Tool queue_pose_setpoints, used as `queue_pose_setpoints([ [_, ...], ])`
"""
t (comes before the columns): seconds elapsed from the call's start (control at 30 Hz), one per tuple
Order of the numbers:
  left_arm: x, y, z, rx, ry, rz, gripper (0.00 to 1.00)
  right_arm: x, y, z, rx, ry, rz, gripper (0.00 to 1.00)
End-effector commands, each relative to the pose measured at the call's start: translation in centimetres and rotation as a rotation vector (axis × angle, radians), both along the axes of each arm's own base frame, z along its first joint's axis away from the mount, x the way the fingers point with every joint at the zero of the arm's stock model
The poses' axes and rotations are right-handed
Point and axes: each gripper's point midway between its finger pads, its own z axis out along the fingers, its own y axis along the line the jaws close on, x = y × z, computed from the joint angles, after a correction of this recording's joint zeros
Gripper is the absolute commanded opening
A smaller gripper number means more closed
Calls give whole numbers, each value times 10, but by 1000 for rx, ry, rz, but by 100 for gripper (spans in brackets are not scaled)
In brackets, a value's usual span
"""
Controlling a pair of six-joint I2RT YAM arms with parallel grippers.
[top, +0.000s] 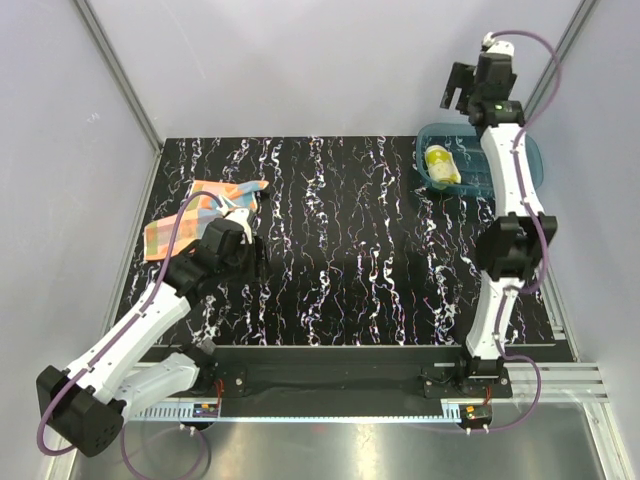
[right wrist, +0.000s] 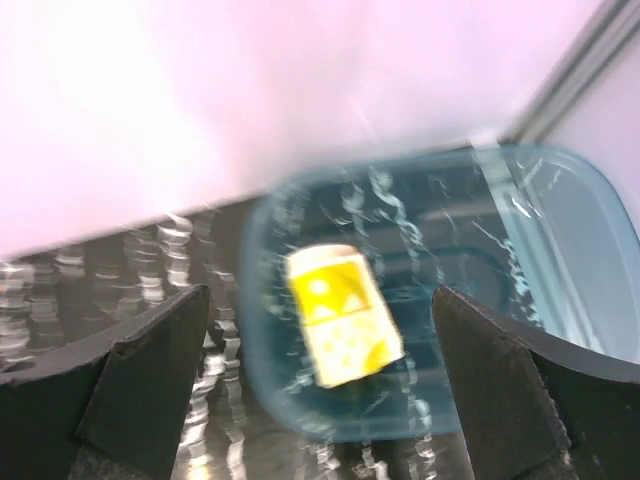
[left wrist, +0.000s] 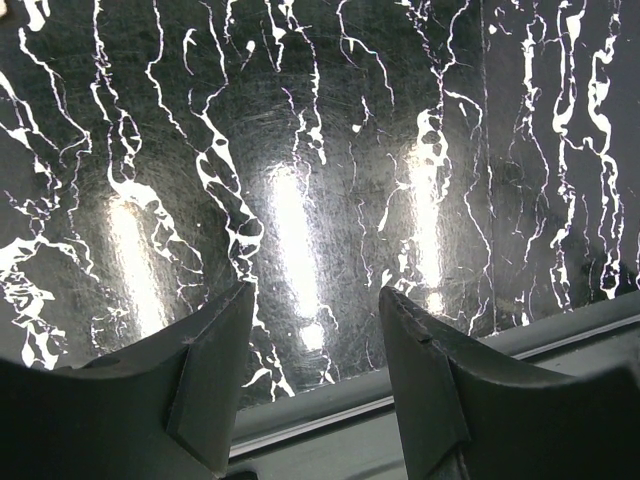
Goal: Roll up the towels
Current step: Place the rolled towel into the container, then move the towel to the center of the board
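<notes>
The yellow towel point(top: 441, 165), rolled into a short bundle with pale markings, lies in the left end of the teal bin point(top: 530, 160). My right gripper point(top: 458, 92) hangs high above the bin, open and empty. The right wrist view is blurred and shows the yellow towel point(right wrist: 343, 312) far below, between the spread fingers of the right gripper point(right wrist: 320, 300). The orange towel point(top: 190, 215) lies loosely spread at the table's back left, its right part under my left wrist. My left gripper point(top: 252, 255) sits just right of it. In the left wrist view the left gripper point(left wrist: 315, 300) is open over bare table.
The teal bin point(right wrist: 560, 230) stands at the back right corner, close to the wall. A metal rail point(left wrist: 480, 355) runs along the table edge just past the left fingers. The black marbled tabletop point(top: 350, 250) lies between the two arms.
</notes>
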Motion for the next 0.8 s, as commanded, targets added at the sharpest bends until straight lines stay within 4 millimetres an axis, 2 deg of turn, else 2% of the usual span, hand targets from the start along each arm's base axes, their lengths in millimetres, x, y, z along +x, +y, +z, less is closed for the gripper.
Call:
queue_pose_setpoints([
  [0.0,5,5,7,16,-48,15,58,-24,29,49,123,-104,79,100],
  [0.03,5,6,7,18,-50,19,58,-36,39,65,145,-128,107,100],
  [0.07,5,6,8,20,-51,23,58,-43,47,64,159,-117,131,100],
  [0.1,7,8,8,28,-54,34,58,-51,57,45,184,-67,156,100],
  [0.13,7,10,7,32,-55,41,58,-67,67,56,215,-82,180,100],
  [0.17,9,14,6,52,-57,64,58,-74,76,55,237,-82,198,100],
  [0.2,11,18,5,67,-56,83,58,-87,89,23,276,-10,241,100],
  [0.23,11,22,3,86,-46,100,59,-105,98,36,303,-37,264,100],
  [0.27,14,25,4,97,-42,116,60,-113,114,34,321,-48,296,100],
  [0.3,18,34,-1,131,-28,155,61,-128,124,3,344,18,318,100],
  [0.33,17,40,-6,154,-5,179,61,-145,135,12,361,-3,347,100],
  [0.37,20,45,-11,177,21,204,62,-158,154,7,374,9,388,100],
  [0.4,24,52,-13,185,40,233,62,-177,165,-7,397,44,408,100],
  [0.47,29,59,-19,198,73,252,61,-197,184,-20,423,80,452,100],
  [0.5,35,67,-18,204,70,289,61,-214,199,-39,433,132,491,100],
  [0.57,42,78,-21,233,76,332,61,-231,209,-44,483,142,504,100],
  [0.6,47,87,-21,246,68,366,61,-248,219,-64,520,199,524,100],
  [0.67,55,95,-25,266,86,388,62,-265,227,-65,558,204,556,100],
  [0.7,58,102,-26,271,98,413,62,-276,229,-83,562,247,558,100],
  [0.73,65,103,-23,264,99,416,62,-286,236,-81,568,245,581,100],
  [0.77,68,102,-29,268,126,393,62,-291,236,-85,571,254,580,100],
])
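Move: The checked towel lies spread on the table, its middle about 25 cm ahead of the left hand, 20 cm to its left and 14 cm below. From the right hand, high over the container, that towel is roughly 78 cm to the left, 16 cm back and 28 cm down. The yellow rolled towel sits about 26 cm below the right hand, 2 cm to its right and level fore and aft; the container's middle is some 13 cm right, 2 cm ahead and 26 cm down. Empty and wide open, the right hand leaves the container, first rising a little more, then sweeping about 28 cm back and over 20 cm left while sinking over the bare table towards the checked towel, swinging counter-clockwise by some 30 degrees and tipping down. After a short pause the left hand also heads for that towel, about 10 cm left with a little forward and down, turning counter-clockwise, its fingers staying half open and touching nothing. ##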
